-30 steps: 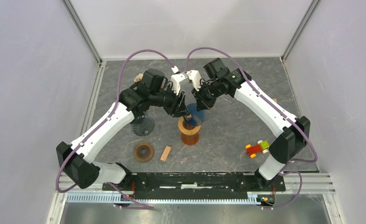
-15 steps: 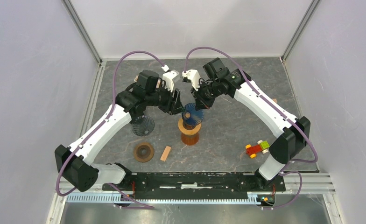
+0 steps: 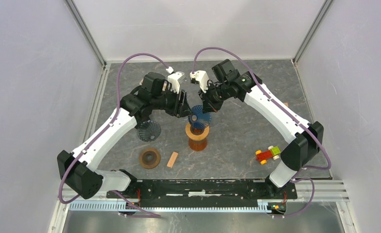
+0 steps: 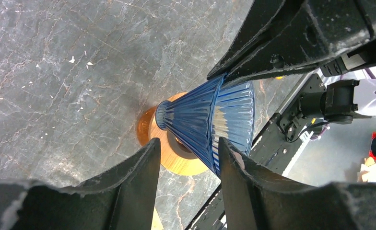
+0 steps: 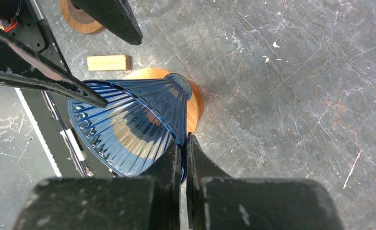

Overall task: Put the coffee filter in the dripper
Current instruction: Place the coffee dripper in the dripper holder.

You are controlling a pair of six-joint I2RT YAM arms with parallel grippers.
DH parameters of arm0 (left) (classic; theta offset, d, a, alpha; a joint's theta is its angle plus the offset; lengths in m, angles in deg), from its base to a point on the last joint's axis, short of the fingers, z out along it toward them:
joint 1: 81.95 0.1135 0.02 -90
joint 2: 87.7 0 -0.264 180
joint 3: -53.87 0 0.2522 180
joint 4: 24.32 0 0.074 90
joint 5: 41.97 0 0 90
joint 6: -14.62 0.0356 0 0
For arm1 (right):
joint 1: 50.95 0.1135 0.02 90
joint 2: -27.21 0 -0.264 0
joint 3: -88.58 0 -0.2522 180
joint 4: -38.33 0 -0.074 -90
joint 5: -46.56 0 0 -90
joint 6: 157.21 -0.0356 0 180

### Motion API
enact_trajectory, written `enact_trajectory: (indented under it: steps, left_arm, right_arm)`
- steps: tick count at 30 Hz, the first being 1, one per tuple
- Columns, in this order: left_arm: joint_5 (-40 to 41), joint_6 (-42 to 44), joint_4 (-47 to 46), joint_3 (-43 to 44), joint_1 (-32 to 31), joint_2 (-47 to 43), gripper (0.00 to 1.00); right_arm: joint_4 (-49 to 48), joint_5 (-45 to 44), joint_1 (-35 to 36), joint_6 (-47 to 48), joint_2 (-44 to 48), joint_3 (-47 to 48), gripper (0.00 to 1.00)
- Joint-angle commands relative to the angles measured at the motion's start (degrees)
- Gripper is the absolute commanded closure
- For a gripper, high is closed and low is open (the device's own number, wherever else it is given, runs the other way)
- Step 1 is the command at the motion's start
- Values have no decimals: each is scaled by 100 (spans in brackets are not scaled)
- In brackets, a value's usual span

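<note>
A blue ribbed cone, the coffee filter (image 3: 199, 118), hangs tilted with its narrow end at the top opening of the orange-brown wooden dripper (image 3: 197, 138). My right gripper (image 3: 206, 105) is shut on the filter's rim; in the right wrist view its fingertips (image 5: 183, 140) pinch the blue edge of the filter (image 5: 128, 124) above the dripper (image 5: 195, 108). My left gripper (image 3: 181, 104) stands open just left of the filter. In the left wrist view its gripper (image 4: 188, 143) frames the filter (image 4: 210, 120) and dripper (image 4: 176, 163), with the filter's rim close by the right finger.
A dark ribbed cone (image 3: 148, 130) stands left of the dripper. A wooden ring (image 3: 149, 158) and a small wood block (image 3: 172, 159) lie nearer the bases. A red and green toy car (image 3: 268, 154) sits by the right arm.
My left gripper has moved only slightly and is still at the filter. The right gripper keeps its hold, and the filter stays over the dripper.
</note>
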Motion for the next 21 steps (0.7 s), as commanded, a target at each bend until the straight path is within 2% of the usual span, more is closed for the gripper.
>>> enact_trajectory:
  steps: [1, 9, 21]
  left_arm:
    - [6, -398, -187, 81, 32, 129, 46]
    - [539, -519, -83, 314, 15, 380, 46]
    - [497, -454, -16, 729, 6, 665, 75]
  right_arm:
    - [-207, 49, -11, -152, 107, 283, 100]
    - [-405, -179, -19, -496, -14, 535, 100]
    - [-535, 118, -39, -702, -57, 632, 100]
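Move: My right hand already holds the blue dripper by its rim; the dripper's middle is about 3 cm left, 2 back and 2 below. From my half-open left hand, it is about 4 cm right, 1 back and 2 below. The dripper holder on the carafe is some 10 cm below my right hand, 4 left and 3 back. From my left hand, the wooden block lies roughly 10 cm back, 8 left and 23 below, and the clear dripper 19 left, 2 ahead and 20 below. With my left hand I ease forward about 3 cm, dipping some 1.5 cm and rising again, while the half-open fingers straddling the dripper's left rim close in to pinch it. My right hand keeps its pinch on the opposite side and, after a short pause, carries the dripper about 2 cm forward and 2 cm up, away from the holder, turning slightly clockwise. ##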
